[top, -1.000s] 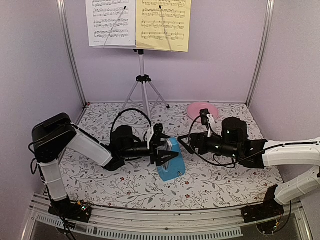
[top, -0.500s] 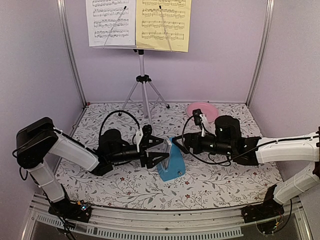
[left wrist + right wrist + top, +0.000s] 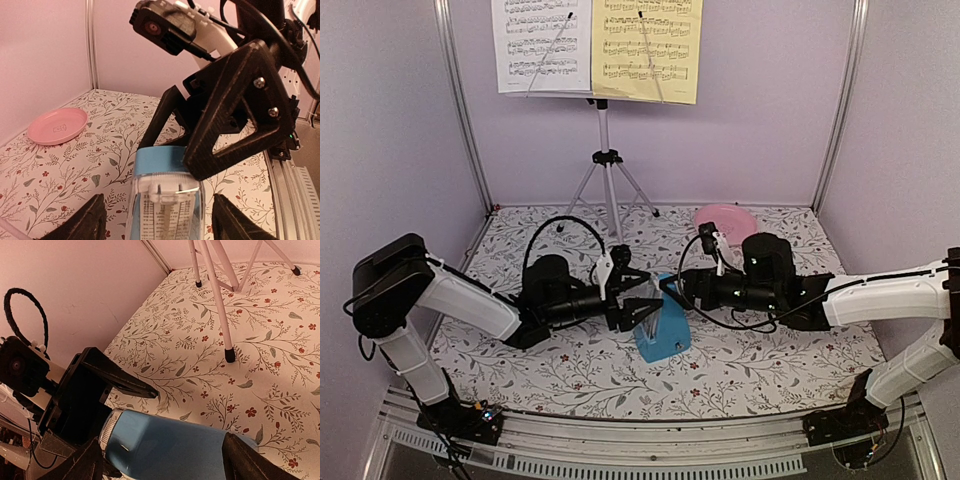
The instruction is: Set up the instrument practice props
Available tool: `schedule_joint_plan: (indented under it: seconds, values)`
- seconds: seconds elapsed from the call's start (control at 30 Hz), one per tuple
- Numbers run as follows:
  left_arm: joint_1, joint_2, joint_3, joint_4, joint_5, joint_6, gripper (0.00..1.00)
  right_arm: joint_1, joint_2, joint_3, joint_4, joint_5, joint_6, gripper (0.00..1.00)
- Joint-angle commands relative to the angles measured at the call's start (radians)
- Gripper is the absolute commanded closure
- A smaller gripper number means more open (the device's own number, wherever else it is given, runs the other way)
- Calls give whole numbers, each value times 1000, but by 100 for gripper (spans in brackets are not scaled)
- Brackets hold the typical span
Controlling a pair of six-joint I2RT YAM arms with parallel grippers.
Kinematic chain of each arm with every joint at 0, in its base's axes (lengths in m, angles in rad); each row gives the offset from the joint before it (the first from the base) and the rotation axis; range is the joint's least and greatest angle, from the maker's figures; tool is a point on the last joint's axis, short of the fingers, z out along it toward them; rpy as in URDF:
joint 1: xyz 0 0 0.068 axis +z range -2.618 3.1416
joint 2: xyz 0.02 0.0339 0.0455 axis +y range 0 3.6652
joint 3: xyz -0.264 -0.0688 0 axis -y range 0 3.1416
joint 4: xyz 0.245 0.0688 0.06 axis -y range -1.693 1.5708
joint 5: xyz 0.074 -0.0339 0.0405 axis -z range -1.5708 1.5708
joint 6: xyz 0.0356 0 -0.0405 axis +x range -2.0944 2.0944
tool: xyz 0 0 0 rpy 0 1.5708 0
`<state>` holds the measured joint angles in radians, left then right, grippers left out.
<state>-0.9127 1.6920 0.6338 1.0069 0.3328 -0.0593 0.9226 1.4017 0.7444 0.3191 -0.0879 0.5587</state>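
The blue pyramid metronome [image 3: 661, 328] stands mid-table with its clear scale face toward my left gripper [image 3: 638, 305]. That gripper is open and straddles the metronome's top [image 3: 167, 195], with a gap on each side. My right gripper [image 3: 670, 288] comes in from the opposite side, also open, its fingers either side of the blue body [image 3: 165, 442]. The two grippers nearly meet over the metronome. At the back stands the silver tripod music stand [image 3: 603, 130], holding a white sheet [image 3: 540, 40] and a yellow sheet [image 3: 645, 45].
A pink round plate [image 3: 725, 220] lies at the back right of the floral mat, also seen in the left wrist view [image 3: 57, 125]. The stand's legs [image 3: 220, 305] spread over the mat's back middle. Metal frame posts [image 3: 460, 110] mark the rear corners.
My left gripper shifted slightly to the left but stayed round the metronome's top. My right arm reached further left toward the metronome. The metronome stayed in place.
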Motion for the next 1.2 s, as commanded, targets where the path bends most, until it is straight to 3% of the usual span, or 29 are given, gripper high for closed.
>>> schedule_joint_plan:
  seconds: [0.0, 0.17, 0.73, 1.17]
  values:
    - [-13, -19, 30, -19, -7, 23, 30, 0, 5, 7, -8, 29, 15, 18]
    - [-14, -13, 37, -19, 15, 33, 46, 0, -16, 16, -8, 39, 15, 25]
    - [-14, -21, -8, 31, 24, 45, 78, 0, 59, 23, -89, 84, 17, 49]
    - [-10, -23, -70, 149, 52, 64, 81, 0, 134, -37, -148, 126, 28, 60]
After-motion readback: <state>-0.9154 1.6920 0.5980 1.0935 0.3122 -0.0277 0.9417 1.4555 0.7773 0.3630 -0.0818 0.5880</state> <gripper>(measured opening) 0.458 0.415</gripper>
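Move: The blue metronome, clear cover facing the left hand, stands directly between the two hands. From the left hand its middle is level fore and aft, about 3 cm to the right and some 6 cm lower; from the right hand it is about 1 cm back, 2 cm left and 7 cm lower. The music stand's nearest foot is some 20 cm ahead of the left hand and 5 cm left, on the table. The pink plate lies roughly 40 cm ahead of that hand and 20 cm right. Left fingertips close onto the two sides of the metronome's clear cover and pinch it, that hand all but staying in place and tipping its fingers up a few degrees late on. The right fingers draw together from wide to under half open around the upper blue body, while that hand eases about 1.5 cm left, bearing against the metronome. ##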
